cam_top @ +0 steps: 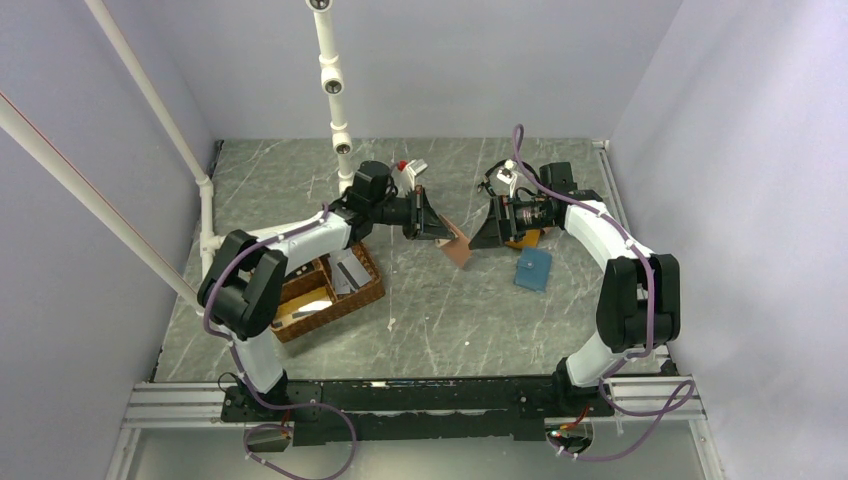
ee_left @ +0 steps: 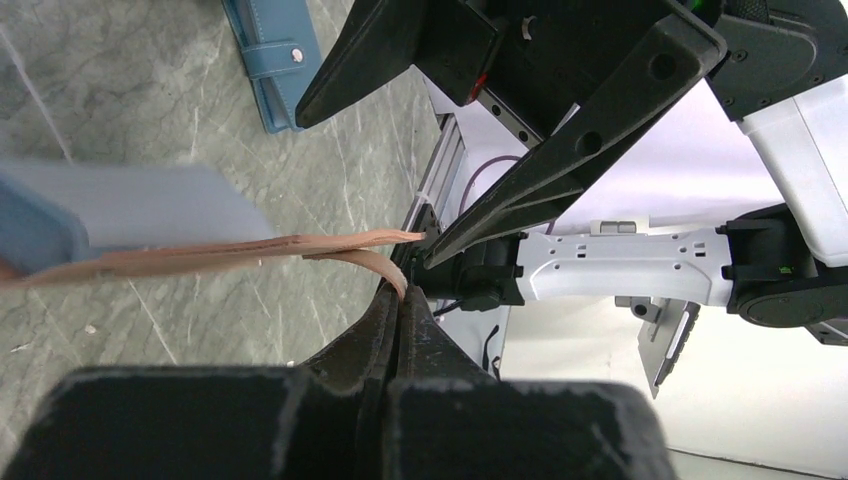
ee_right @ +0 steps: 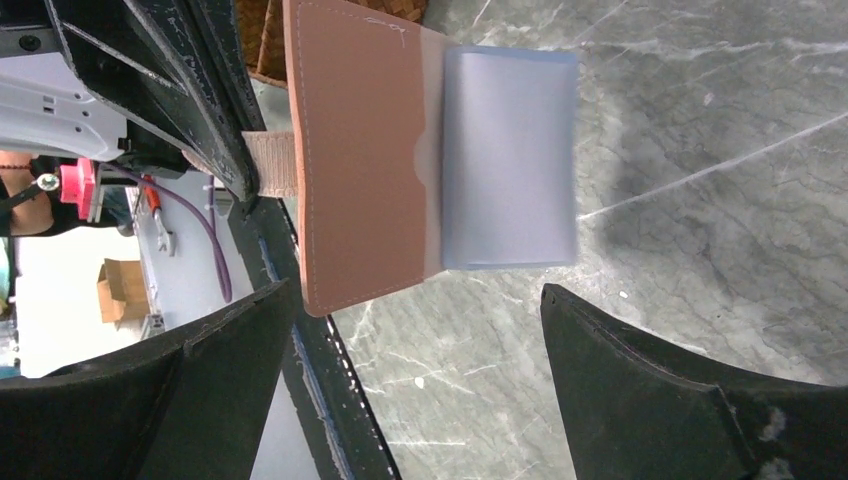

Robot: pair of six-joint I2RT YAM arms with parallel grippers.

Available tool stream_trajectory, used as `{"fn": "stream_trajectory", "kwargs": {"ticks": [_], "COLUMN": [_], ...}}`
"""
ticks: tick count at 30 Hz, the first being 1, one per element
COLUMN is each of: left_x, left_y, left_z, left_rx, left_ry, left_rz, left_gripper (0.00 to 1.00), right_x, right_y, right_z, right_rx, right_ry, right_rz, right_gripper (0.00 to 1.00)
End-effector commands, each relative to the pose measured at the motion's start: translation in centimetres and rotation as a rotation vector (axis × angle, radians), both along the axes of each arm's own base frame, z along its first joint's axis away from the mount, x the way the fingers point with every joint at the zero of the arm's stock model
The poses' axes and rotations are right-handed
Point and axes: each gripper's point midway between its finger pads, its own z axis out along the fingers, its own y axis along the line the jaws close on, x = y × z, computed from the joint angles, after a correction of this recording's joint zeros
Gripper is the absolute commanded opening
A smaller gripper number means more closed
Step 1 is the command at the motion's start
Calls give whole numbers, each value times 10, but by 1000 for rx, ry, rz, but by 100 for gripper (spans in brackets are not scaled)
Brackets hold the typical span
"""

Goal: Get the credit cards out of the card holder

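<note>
The salmon-pink card holder [cam_top: 457,247] hangs in the air between the two arms. My left gripper [ee_left: 401,293] is shut on its snap tab [ee_right: 270,165]; in the top view this gripper [cam_top: 437,228] is just left of the holder. In the right wrist view the holder's pink face [ee_right: 360,150] is toward me, and a pale blue-grey panel [ee_right: 510,160] sticks out past its edge. I cannot tell whether that panel is a pocket or a card. My right gripper [ee_right: 418,292] stands wide open just short of the holder with nothing between its fingers [ee_left: 560,160]. Grey credit cards [cam_top: 350,270] lie in the basket.
A woven brown basket [cam_top: 368,298] sits at the left by the left arm. A teal-blue wallet [cam_top: 533,268] lies on the marble table right of centre, and an orange wallet [cam_top: 527,238] lies partly under the right arm. White pipes [cam_top: 335,90] rise at the back.
</note>
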Motion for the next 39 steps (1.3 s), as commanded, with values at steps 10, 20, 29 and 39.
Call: {"fn": "stream_trajectory", "kwargs": {"ticks": [10, 20, 29, 39], "left_x": [41, 32, -15, -30], "left_y": [-30, -33, 25, 55], "left_z": [26, 23, -103, -111], "left_rx": [-44, -5, 251, 476], "left_ry": [11, 60, 529, 549], "left_rz": [-12, -1, 92, 121], "left_gripper": [0, 0, 0, 1], "right_x": [20, 22, 21, 12], "right_y": [-34, -53, -51, -35], "right_z": [23, 22, 17, 7], "right_rx": [53, 51, 58, -4], "right_ry": [-90, -103, -77, -105], "right_rz": [-53, -118, -111, -32], "right_gripper": [95, 95, 94, 94]}}
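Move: The card holder hangs from the left fingers, pinched by its strap. The bare table patch it is taken to lies some 14 cm below that hand, about 1 cm back and 2 cm to its right. From this hand the blue card holder lies about 18 cm right and 1 cm back, and the yellow one about 16 cm right and 6 cm ahead, both roughly 15 cm below. The open right hand has that patch about 7 cm left, 2 cm back and 10 cm below. The card holder, still pinched by its strap in the shut left fingers, is first swung forward and right about 5 cm, rising slightly at the end. It is then whipped sharply down some 13 cm, back and left to the table patch, the wrist tipping down and rolling strongly. The right hand, fingers wide open, draws off about 5 cm to the right, away from the card holder. ##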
